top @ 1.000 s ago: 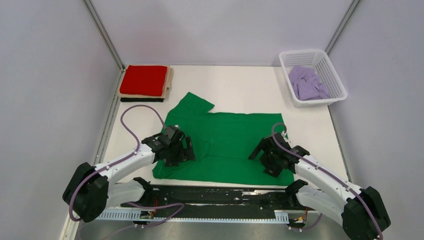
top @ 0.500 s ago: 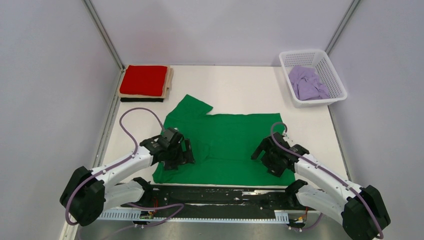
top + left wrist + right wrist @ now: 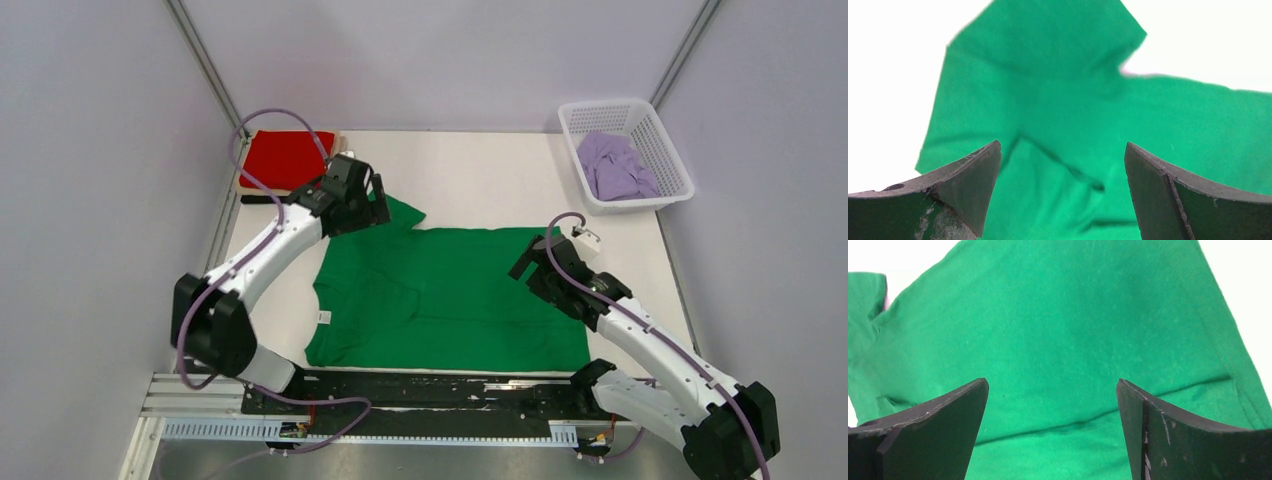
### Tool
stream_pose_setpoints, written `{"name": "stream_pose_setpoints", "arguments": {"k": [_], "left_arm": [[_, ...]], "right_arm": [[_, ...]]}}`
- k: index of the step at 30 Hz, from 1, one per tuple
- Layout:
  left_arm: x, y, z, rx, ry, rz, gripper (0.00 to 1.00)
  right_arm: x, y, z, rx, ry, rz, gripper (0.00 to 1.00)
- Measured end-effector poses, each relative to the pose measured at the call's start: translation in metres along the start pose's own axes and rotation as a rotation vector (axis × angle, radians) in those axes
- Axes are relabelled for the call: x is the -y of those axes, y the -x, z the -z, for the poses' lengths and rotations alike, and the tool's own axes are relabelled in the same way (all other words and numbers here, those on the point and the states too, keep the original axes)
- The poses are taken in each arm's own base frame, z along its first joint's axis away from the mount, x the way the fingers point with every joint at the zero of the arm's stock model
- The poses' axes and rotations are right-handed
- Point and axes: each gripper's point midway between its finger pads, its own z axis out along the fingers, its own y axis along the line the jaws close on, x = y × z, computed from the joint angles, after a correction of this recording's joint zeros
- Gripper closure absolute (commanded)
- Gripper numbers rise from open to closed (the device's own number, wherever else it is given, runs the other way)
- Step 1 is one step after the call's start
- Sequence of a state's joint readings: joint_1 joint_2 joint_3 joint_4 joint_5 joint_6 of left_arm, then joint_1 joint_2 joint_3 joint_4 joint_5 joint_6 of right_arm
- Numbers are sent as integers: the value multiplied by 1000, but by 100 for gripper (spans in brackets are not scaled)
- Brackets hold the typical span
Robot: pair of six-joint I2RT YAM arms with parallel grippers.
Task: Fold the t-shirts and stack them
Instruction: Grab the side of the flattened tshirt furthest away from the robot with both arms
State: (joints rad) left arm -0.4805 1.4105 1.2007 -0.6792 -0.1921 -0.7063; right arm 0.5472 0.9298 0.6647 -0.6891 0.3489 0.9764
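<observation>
A bright green t-shirt (image 3: 450,295) lies spread flat mid-table, its white neck tag (image 3: 323,317) at the left edge. My left gripper (image 3: 372,205) hovers open over the far-left sleeve; the left wrist view shows that sleeve (image 3: 1048,65) beyond the empty gripper (image 3: 1063,185). My right gripper (image 3: 526,268) stands open above the shirt's far-right part, with green cloth (image 3: 1058,330) and a crease under the empty gripper (image 3: 1053,425). A folded red t-shirt (image 3: 285,158) tops a stack at the far left, partly hidden by the left arm. A lilac t-shirt (image 3: 615,167) lies crumpled in the basket.
The white lattice basket (image 3: 672,165) stands at the far right corner. Beige and black folded edges (image 3: 262,199) show under the red shirt. Metal frame posts rise at both back corners. The arms' base rail (image 3: 430,395) runs along the near edge.
The left arm swung from the shirt's near-left side up to the far-left sleeve. The right gripper moved away from the near edge toward the shirt's far-right part. Both stayed open.
</observation>
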Motion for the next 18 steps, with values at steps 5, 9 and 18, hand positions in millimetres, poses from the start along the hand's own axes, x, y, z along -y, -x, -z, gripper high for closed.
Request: {"name": "stream_pose_setpoints", "arguments": {"k": [5, 9, 18], "left_arm": [[-8, 48, -71, -25, 88, -44, 0], [-2, 92, -131, -17, 109, -98, 0], [-10, 101, -229, -91, 153, -211, 8]], "right_arm": [[5, 18, -11, 70, -39, 2, 0], [13, 25, -19, 96, -86, 10, 0], [28, 32, -33, 115, -145, 30, 0]]}}
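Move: The far left corner of the green t-shirt lies about 20 cm straight ahead of the left hand and 15 below; the folded stack sits some 7 cm beyond that corner and 20 to its left, the shoulder notch 11 nearer and 10 to its right. From the right hand, the far right corner is roughly 19 cm ahead, 6 right, 8 below, with the basket 19 farther out and 18 right of that corner. Open left hand reaches forward 22 cm, sinking 12 over the far left corner; right drifts 5 cm right and forward. ##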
